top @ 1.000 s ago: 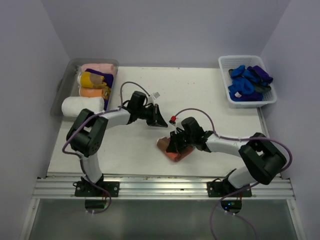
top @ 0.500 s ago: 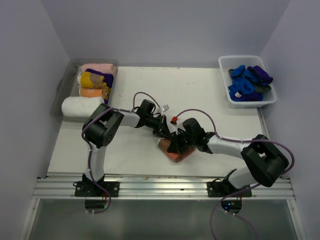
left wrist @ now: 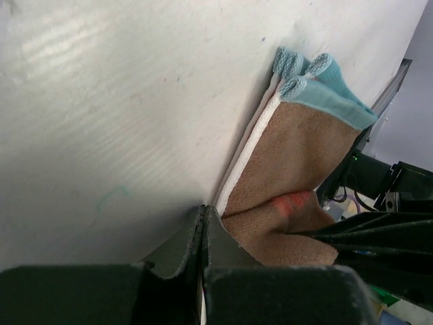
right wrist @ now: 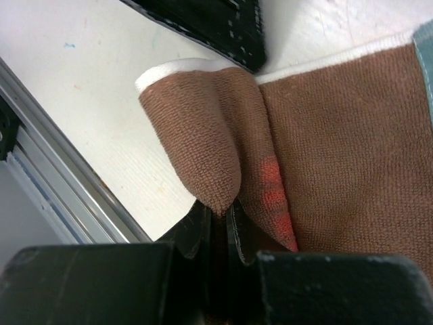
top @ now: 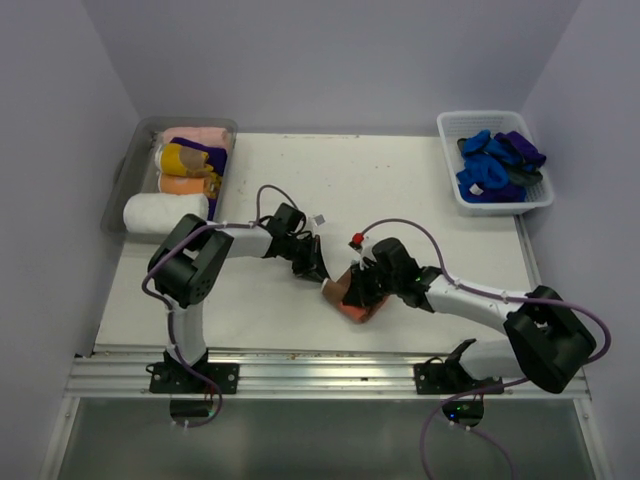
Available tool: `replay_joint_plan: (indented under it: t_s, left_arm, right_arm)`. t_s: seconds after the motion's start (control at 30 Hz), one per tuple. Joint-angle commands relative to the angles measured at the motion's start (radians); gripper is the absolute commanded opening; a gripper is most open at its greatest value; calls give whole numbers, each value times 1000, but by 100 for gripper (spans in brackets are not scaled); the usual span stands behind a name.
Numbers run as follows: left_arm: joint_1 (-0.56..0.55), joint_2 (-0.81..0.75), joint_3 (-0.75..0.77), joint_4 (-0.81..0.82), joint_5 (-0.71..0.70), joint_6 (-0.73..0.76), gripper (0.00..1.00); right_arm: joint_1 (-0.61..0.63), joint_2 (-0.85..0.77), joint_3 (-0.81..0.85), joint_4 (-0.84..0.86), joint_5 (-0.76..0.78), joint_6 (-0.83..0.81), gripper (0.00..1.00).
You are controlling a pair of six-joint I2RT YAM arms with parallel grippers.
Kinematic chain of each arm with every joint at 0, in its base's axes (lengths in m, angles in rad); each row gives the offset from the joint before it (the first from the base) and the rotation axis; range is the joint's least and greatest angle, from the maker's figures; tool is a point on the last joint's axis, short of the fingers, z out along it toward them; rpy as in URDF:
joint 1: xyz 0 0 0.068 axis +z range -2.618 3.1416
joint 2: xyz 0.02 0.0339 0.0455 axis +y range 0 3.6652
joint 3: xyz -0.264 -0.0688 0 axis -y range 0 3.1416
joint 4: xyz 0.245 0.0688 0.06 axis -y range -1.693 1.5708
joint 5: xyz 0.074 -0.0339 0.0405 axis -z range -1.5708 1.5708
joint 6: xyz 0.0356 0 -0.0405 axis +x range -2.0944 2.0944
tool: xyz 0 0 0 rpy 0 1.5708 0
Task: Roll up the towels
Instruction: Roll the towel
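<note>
A rust-brown towel (top: pixel 352 303) with a white edge lies crumpled on the table near the front middle. In the right wrist view my right gripper (right wrist: pixel 226 211) is shut on a raised fold of this towel (right wrist: pixel 338 135). In the top view the right gripper (top: pixel 362 288) sits over the towel's right part. My left gripper (top: pixel 317 269) is shut, empty, its tips (left wrist: pixel 204 211) down on the table against the white edge of the towel (left wrist: pixel 291 156). A teal hem (left wrist: pixel 318 81) shows at the towel's far corner.
A clear grey tray (top: pixel 122 178) at the back left holds rolled towels: pink (top: pixel 200 137), yellow (top: pixel 180 158), orange (top: pixel 185 184) and white (top: pixel 165 210). A white slotted basket (top: pixel 482 118) at the back right holds blue and purple towels (top: pixel 485 172). The metal rail (top: pixel 330 372) runs along the front edge.
The left gripper came forward from the table's middle to the towel's left edge. The right gripper shifted slightly right with the fold, and the towel bunched up smaller.
</note>
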Motion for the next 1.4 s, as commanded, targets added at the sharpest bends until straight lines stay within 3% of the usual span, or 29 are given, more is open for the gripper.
replay_joint_plan:
  t_s: [0.0, 0.57, 0.9, 1.1, 1.37]
  left_arm:
    - [-1, -35, -48, -3, -63, 4, 0]
    - [2, -50, -42, 15, -59, -5, 0]
    - [7, -335, -74, 18, -173, -34, 0]
    - [1, -481, -175, 57, -121, -36, 0]
    - [-16, -448, -258, 103, -21, -2, 0]
  right_arm:
    - [-2, -8, -18, -22, 8, 28, 0]
    - [-57, 75, -129, 168, -86, 176, 0]
    - [-62, 165, -234, 394, -82, 241, 0]
    - [-64, 210, -230, 426, -90, 239, 0]
    - [-64, 190, -227, 408, -86, 232, 0]
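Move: The towel's roll has its middle about 6 cm back and 5 cm to the right of my shut left fingertips, which sit low at its left end. The unrolled teal end lies some 12 cm to their right and about 1 cm farther ahead. My right hand already grips the roll, whose middle is about 2 cm to its left and 2 cm lower. From that hand the teal end is some 7 cm ahead and 4 cm right, at table level. With my right hand I keep pinching the roll and lower it about 2.5 cm, first easing back a little, then shifting slightly left while the wrist tilts some 15 degrees so the fingers point flatter to the left. My left fingers stay shut at the roll's left end, then come free, rising about 11 cm before drawing back and left, sinking a little, tips swinging gently. ##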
